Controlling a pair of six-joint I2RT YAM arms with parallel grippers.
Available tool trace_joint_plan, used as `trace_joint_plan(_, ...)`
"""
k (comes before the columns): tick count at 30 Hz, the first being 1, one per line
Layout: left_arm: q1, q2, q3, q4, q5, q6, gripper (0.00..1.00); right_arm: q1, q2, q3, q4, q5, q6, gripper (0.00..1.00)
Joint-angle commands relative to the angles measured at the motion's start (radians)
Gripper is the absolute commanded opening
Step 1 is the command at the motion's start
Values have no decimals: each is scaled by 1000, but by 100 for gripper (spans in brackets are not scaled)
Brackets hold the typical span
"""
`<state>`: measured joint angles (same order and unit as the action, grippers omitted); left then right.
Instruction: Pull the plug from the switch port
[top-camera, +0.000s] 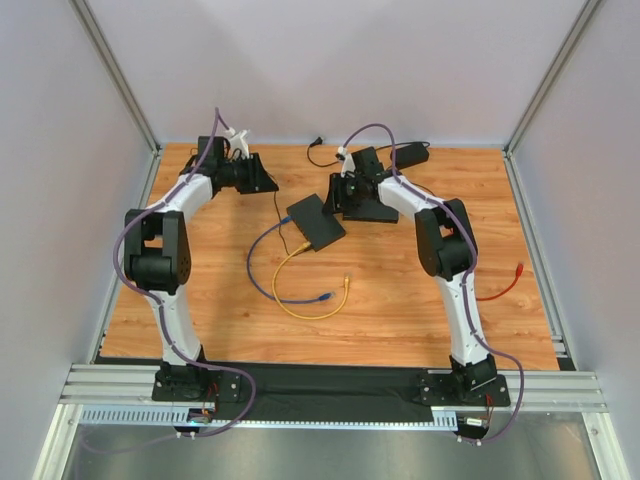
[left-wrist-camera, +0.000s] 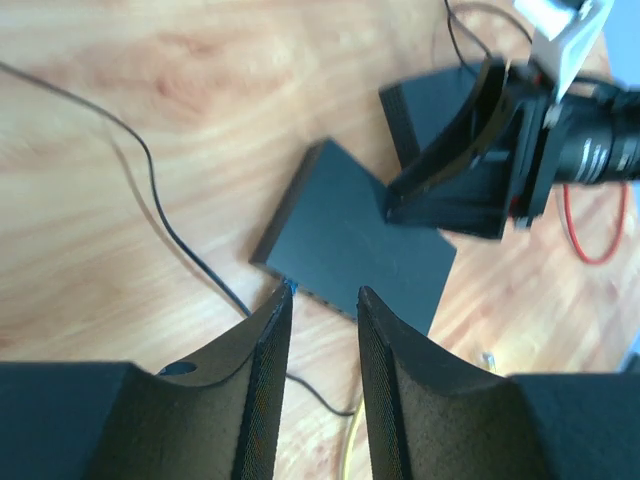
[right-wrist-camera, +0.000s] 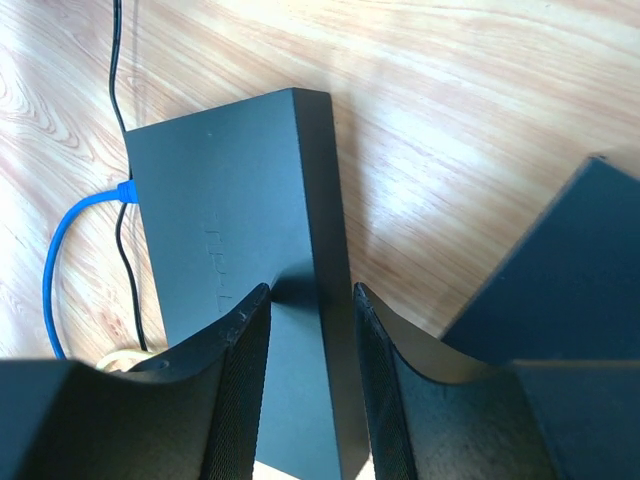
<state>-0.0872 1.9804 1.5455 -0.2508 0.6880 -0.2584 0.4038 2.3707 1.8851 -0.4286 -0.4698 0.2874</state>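
The black switch (top-camera: 315, 222) lies flat mid-table. A blue cable (top-camera: 262, 262) and a yellow cable (top-camera: 300, 310) run from its near-left side; their free ends lie on the wood. In the right wrist view the blue plug (right-wrist-camera: 127, 192) sits in the switch's (right-wrist-camera: 230, 220) left side. My right gripper (top-camera: 338, 205) is part shut and grips the switch's right edge (right-wrist-camera: 305, 290), fingers against it. My left gripper (top-camera: 266, 183) is open and empty, back left of the switch (left-wrist-camera: 320, 292). In the left wrist view the switch (left-wrist-camera: 350, 240) lies ahead, a bit of blue plug (left-wrist-camera: 290, 288) showing at a fingertip.
A thin black power lead (top-camera: 277, 205) runs from the switch toward the back, where a black adapter (top-camera: 410, 153) lies. A red cable (top-camera: 505, 285) lies at the right side of the table. Grey walls enclose the wooden table on three sides.
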Motion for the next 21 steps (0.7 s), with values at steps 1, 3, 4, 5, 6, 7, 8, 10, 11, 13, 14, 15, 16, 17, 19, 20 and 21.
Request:
trace_joint_plan(1,12,55,-59,53,155,-1,41,-8,25,28,-32,-21,-36,40)
trace_joint_plan(3,12,83,-55,62,191,-10,42,-10,27,25,-27,-30,-33,41)
trace_joint_plan(4,10,110,-51,80,211,-16,43,-8,27,25,-24,-33,-30,41)
trace_joint_plan(5,9,123,-50,91,229,-21,43,-8,30,26,-22,-38,-27,41)
trace_joint_plan(6,9,132,-50,93,240,-28,43,-8,28,25,-22,-36,-25,41)
trace_joint_plan(7,9,141,-56,90,239,-24,43,-8,28,23,-22,-35,-25,41)
trace_joint_plan(8,9,146,-56,81,234,-18,42,-8,27,20,-21,-33,-25,41)
trace_joint_plan(10,9,156,-39,45,219,1,41,-8,27,17,-21,-32,-27,41)
trace_joint_plan(11,7,159,-38,48,228,1,41,-8,27,16,-19,-33,-25,41)
trace_joint_plan(13,7,169,-16,13,197,-1,41,-8,28,14,-18,-36,-24,41)
trace_joint_plan(14,6,176,-7,-7,182,2,41,-8,28,14,-18,-39,-22,41)
trace_joint_plan(15,6,184,2,-21,164,1,41,-8,27,12,-16,-38,-24,41)
trace_joint_plan(16,6,201,20,-39,162,-4,41,-8,24,9,-16,-39,-24,41)
trace_joint_plan(17,4,210,33,-53,162,-10,42,-8,22,8,-16,-36,-27,41)
trace_joint_plan(19,6,239,64,-74,162,-34,41,-8,21,6,-13,-36,-25,41)
trace_joint_plan(20,4,247,67,-71,162,-42,41,-8,22,6,-13,-41,-25,41)
trace_joint_plan(21,4,258,68,-68,163,-51,41,-8,22,6,-12,-41,-24,41)
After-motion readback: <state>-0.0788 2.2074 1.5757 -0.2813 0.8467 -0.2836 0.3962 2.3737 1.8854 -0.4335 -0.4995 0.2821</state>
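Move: The blue plug in the switch's near-left side is almost straight below my left hand: about 13 cm down, 2 cm right and 1 cm back. The switch's middle is some 8 cm right and 2 cm back of that hand, and the yellow plug about 6 cm right and 8 cm back, both equally low. From my right hand, at the switch's right edge, the blue plug lies about 10 cm left, 2 cm back and 2 cm lower. I sink my left hand about 8 cm towards the blue plug, easing back 2 to 3 cm and slightly right, then come about 1 cm forward again. On the way I tip its fingers some 15 degrees further down, keeping them part open, and end just above the plug without gripping it. My right hand stays put at the switch's right edge, steadying it. ##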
